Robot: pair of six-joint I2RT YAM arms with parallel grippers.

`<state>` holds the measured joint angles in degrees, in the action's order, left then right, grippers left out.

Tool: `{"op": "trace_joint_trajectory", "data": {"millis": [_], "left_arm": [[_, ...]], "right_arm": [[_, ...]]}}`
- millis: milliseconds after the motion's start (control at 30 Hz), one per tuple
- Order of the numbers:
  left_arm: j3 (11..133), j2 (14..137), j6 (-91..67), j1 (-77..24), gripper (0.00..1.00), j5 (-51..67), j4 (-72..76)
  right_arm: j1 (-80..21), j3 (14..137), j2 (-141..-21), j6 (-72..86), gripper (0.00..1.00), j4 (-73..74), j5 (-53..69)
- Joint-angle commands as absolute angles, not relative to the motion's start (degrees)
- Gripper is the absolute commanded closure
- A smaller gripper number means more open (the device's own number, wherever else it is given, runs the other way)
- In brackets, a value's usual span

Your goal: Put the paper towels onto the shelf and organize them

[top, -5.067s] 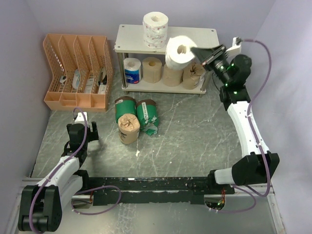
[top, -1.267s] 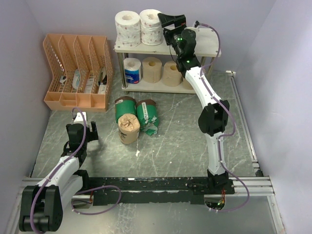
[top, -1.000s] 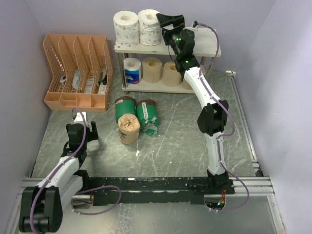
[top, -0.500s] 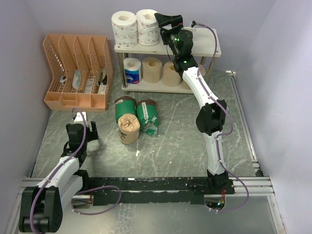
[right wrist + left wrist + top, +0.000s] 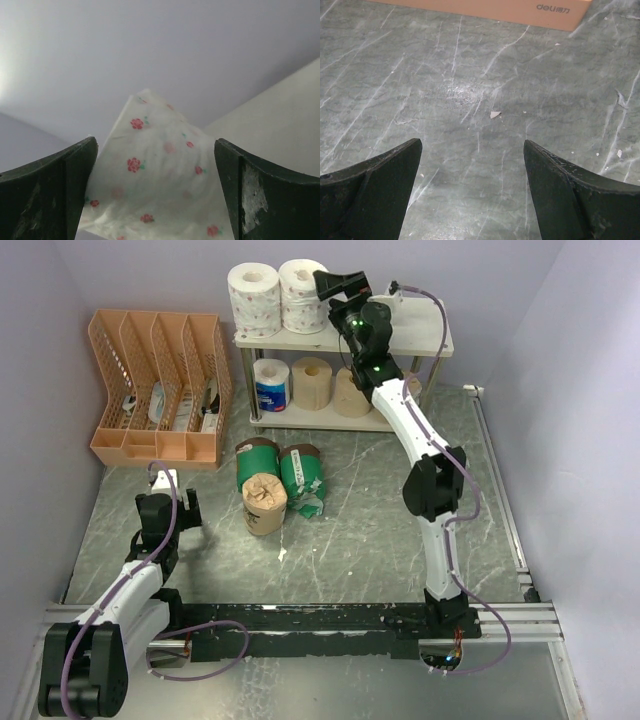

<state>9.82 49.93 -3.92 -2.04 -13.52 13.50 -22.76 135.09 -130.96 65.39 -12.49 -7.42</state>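
The shelf [image 5: 420,335] stands at the back. Two white flower-patterned paper towels [image 5: 250,290] [image 5: 302,288] stand side by side at the left of its top board. My right gripper [image 5: 335,282] is open just right of the right one; in the right wrist view that roll [image 5: 150,200] sits between the spread fingers of the right gripper [image 5: 155,142]. The lower board holds a blue-and-white roll [image 5: 271,385], a tan roll [image 5: 312,382] and a brown roll [image 5: 350,392]. Two green-wrapped rolls [image 5: 256,458] [image 5: 300,470] and a brown roll [image 5: 265,502] lie on the table. My left gripper [image 5: 472,145] is open over bare table.
An orange slotted file organizer [image 5: 160,390] stands at the back left, its base edge [image 5: 485,7] just ahead of the left gripper. A torn scrap of green wrapper [image 5: 310,506] lies by the loose rolls. The right arm [image 5: 420,440] reaches across the shelf's right front.
My right gripper has moved a little left along the top board, and both patterned rolls have slid left with it. The left arm has not moved.
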Motion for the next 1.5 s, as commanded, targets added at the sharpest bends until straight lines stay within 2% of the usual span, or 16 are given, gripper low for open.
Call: {"op": "trace_joint_trajectory", "data": {"millis": [0, 200, 333, 467, 633, 767, 933, 1000, 1133, 1467], "left_arm": [[10.1, 49.5, -4.4, -2.5, 0.06, -14.2, 15.4], [10.1, 49.3, -4.4, -2.2, 0.06, -13.8, 15.3], [10.1, 49.2, -4.3, -2.2, 0.06, -13.6, 15.2], [10.0, 49.1, -4.2, -2.2, 0.06, -13.7, 15.3], [9.9, 48.9, -4.0, -2.9, 0.06, -14.3, 15.4], [9.6, 48.8, -3.8, -3.3, 0.06, -14.5, 15.9], [9.5, 49.1, -3.5, -3.5, 0.06, -14.4, 16.3], [9.5, 49.1, -3.5, -3.5, 0.06, -14.5, 16.3], [9.6, 49.4, -3.5, -3.5, 0.06, -14.2, 16.3], [9.7, 49.3, -3.4, -3.2, 0.06, -13.8, 15.9]], "right_arm": [[-23.7, 124.2, -120.3, 48.7, 0.00, -13.7, -16.5], [-23.6, 109.5, -102.2, 25.6, 0.00, -25.2, -25.7], [-22.3, 100.4, -92.0, 16.8, 0.00, -27.0, -25.6], [-22.2, 89.4, -80.4, 12.2, 0.00, -23.1, -16.1], [-22.3, 74.4, -69.3, 7.2, 0.00, -10.8, 2.7], [-23.2, 65.6, -68.4, 2.9, 0.00, 2.3, 9.1], [-27.8, 51.6, -66.1, -0.7, 0.04, 2.7, 12.8], [-32.1, 48.6, -66.1, -5.2, 0.02, 4.5, 13.7], [-38.7, 46.3, -67.2, -14.1, 0.00, 6.8, 10.4], [-43.7, 51.3, -79.1, -20.0, 0.02, 0.5, 3.2]]}}
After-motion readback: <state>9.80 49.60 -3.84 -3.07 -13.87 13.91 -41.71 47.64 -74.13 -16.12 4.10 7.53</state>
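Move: From the right hand, up at the shelf top, the torn green roll lies about 25 cm back, 3 cm left and some 39 cm below. The paper-wrapped roll is about 8 cm left of it and 6 cm nearer the base; the other green roll is 10 cm left of it and 4 cm farther out. From the left hand, the torn green roll is about 9 cm ahead, 26 cm right and slightly lower. The open right hand arcs 35 cm back and 30 down, rolling 90 degrees, towards the torn green roll. ##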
